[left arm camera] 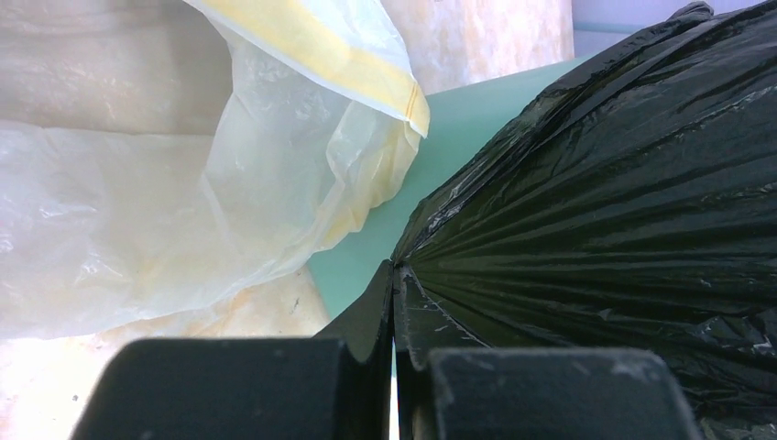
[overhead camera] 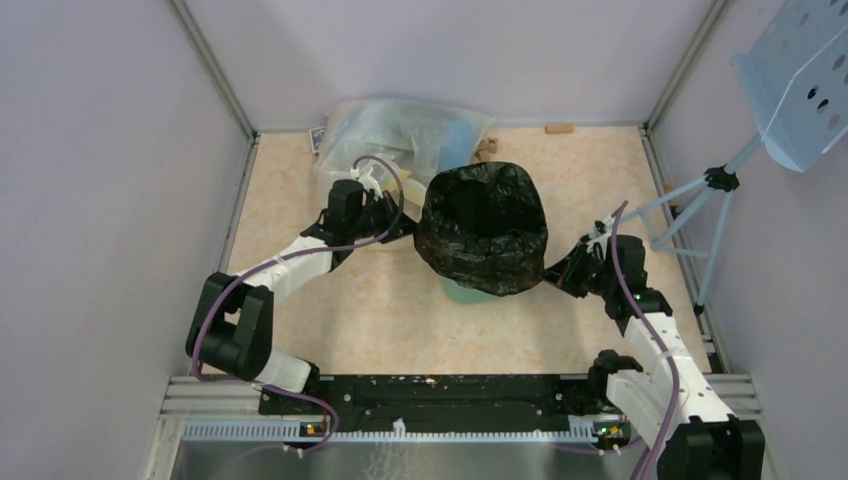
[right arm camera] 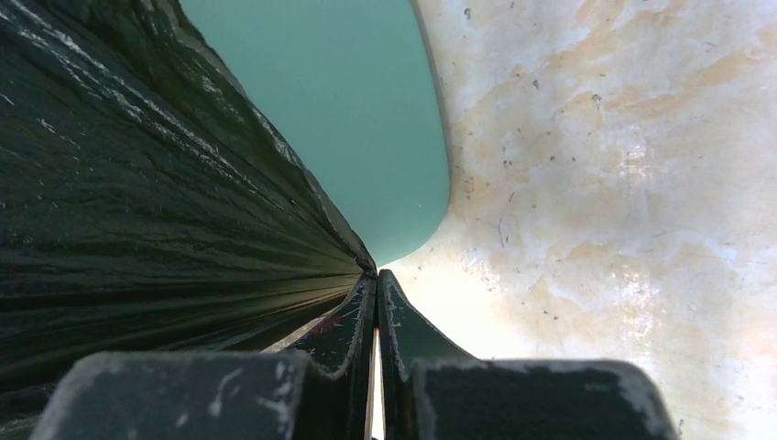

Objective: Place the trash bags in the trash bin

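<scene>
The glossy black trash bag (overhead camera: 483, 228) hangs stretched open over the mint-green trash bin (overhead camera: 467, 291), of which only a bit of the lower front shows in the top view. My left gripper (overhead camera: 403, 221) is shut on the bag's left edge. In the left wrist view the black plastic (left arm camera: 605, 211) fans out in taut folds from the pinched fingertips, with the bin's green wall (left arm camera: 440, 137) behind. My right gripper (overhead camera: 556, 268) is shut on the bag's right edge. From that wrist the bag (right arm camera: 137, 211) pulls left, with the green bin (right arm camera: 348, 119) beyond it.
A large translucent yellowish bag (overhead camera: 400, 140) with blue contents lies behind my left arm, close to the bin. A pale blue perforated tray (overhead camera: 805, 85) on a tripod stands at the right wall. Small brown bits (overhead camera: 559, 128) lie by the back wall.
</scene>
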{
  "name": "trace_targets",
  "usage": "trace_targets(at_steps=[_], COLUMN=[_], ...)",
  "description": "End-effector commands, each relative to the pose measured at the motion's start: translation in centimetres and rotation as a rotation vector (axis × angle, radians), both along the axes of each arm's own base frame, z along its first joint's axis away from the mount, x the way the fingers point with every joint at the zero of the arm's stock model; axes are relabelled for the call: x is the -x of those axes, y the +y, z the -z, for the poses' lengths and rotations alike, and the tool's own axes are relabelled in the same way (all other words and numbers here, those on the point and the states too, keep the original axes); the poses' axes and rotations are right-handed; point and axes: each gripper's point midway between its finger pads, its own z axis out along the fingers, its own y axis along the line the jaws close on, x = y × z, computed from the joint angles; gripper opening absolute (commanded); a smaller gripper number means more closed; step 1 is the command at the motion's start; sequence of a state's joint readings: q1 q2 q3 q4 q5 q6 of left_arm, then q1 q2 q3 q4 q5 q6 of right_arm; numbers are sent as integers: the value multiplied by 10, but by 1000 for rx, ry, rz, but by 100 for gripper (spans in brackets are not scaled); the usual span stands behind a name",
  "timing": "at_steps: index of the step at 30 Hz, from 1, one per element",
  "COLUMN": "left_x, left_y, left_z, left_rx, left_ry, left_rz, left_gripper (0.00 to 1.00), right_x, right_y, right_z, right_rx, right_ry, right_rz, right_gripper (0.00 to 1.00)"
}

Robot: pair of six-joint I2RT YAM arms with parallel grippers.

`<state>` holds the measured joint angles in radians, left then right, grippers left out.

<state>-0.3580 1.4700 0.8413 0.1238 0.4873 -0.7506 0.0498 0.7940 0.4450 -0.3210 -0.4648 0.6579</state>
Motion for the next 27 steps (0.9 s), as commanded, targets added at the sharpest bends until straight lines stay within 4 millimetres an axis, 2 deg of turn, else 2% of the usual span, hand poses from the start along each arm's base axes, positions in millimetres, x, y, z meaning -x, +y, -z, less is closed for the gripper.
trace_targets(at_steps=[1,6,12,13,14,15,17,21,24,27], left_x=[-14,-23,-24,-25,-25,-24,-24,-19,-14,-10], left_y=[3,14,14,14,15,16,20,26,26,24], left_z=[-9,-9,-15,-16,-18,-19,-23,-28,-30,-30], left_rx=[-23,-96,-103,-105,-110,-118,-135,-152,-136,-118], left_ry=[-94,-130,-159,-168,-175,-179,-184,-185,-181,-167], left_rz=[-17,-56,-46,-44,-44,-46,-61,-82,-78,-66], left_gripper=[0,0,0,3,7,11,12,19,22,23], right_x=[-13,-18,-22,-23,-23,-21,-22,-24,-25,-25], right_y=[-8,-24,-24,-25,-26,-28,-36,-49,-53,-58], right_z=[-4,0,-8,-13,-17,-20,-32,-69,-105,-141], right_rx=[49,141,159,167,179,201,253,318,344,388], right_ry=[-51,-40,-66,-77,-84,-87,-103,-164,-227,-279], right_rz=[26,81,60,55,50,42,59,101,106,101], right_gripper=[0,0,0,0,4,11,23,33,38,36])
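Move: Both hands grip the black bag's hem at opposite sides of the trash bin. From the left hand the bin's middle lies some 14 cm right, 3 cm back and slightly lower, and the pale bag about 22 cm ahead, 2 cm left and 12 cm below. From the right hand the bin's middle is roughly 14 cm left and 8 cm ahead at its height, the tripod foot some 32 cm right, 2 cm back and 11 cm below. Outward and slightly down, the two hands first draw the black hem away from the bin's sides. The fingers then open, and the right hand comes free and lifts about 10 cm from its low point, still moving right and a little forward and tilting some 20 degrees in all. The left hand eases about 2 cm to its left, rises slightly at the end and stays close beside the hem with parted fingers. ##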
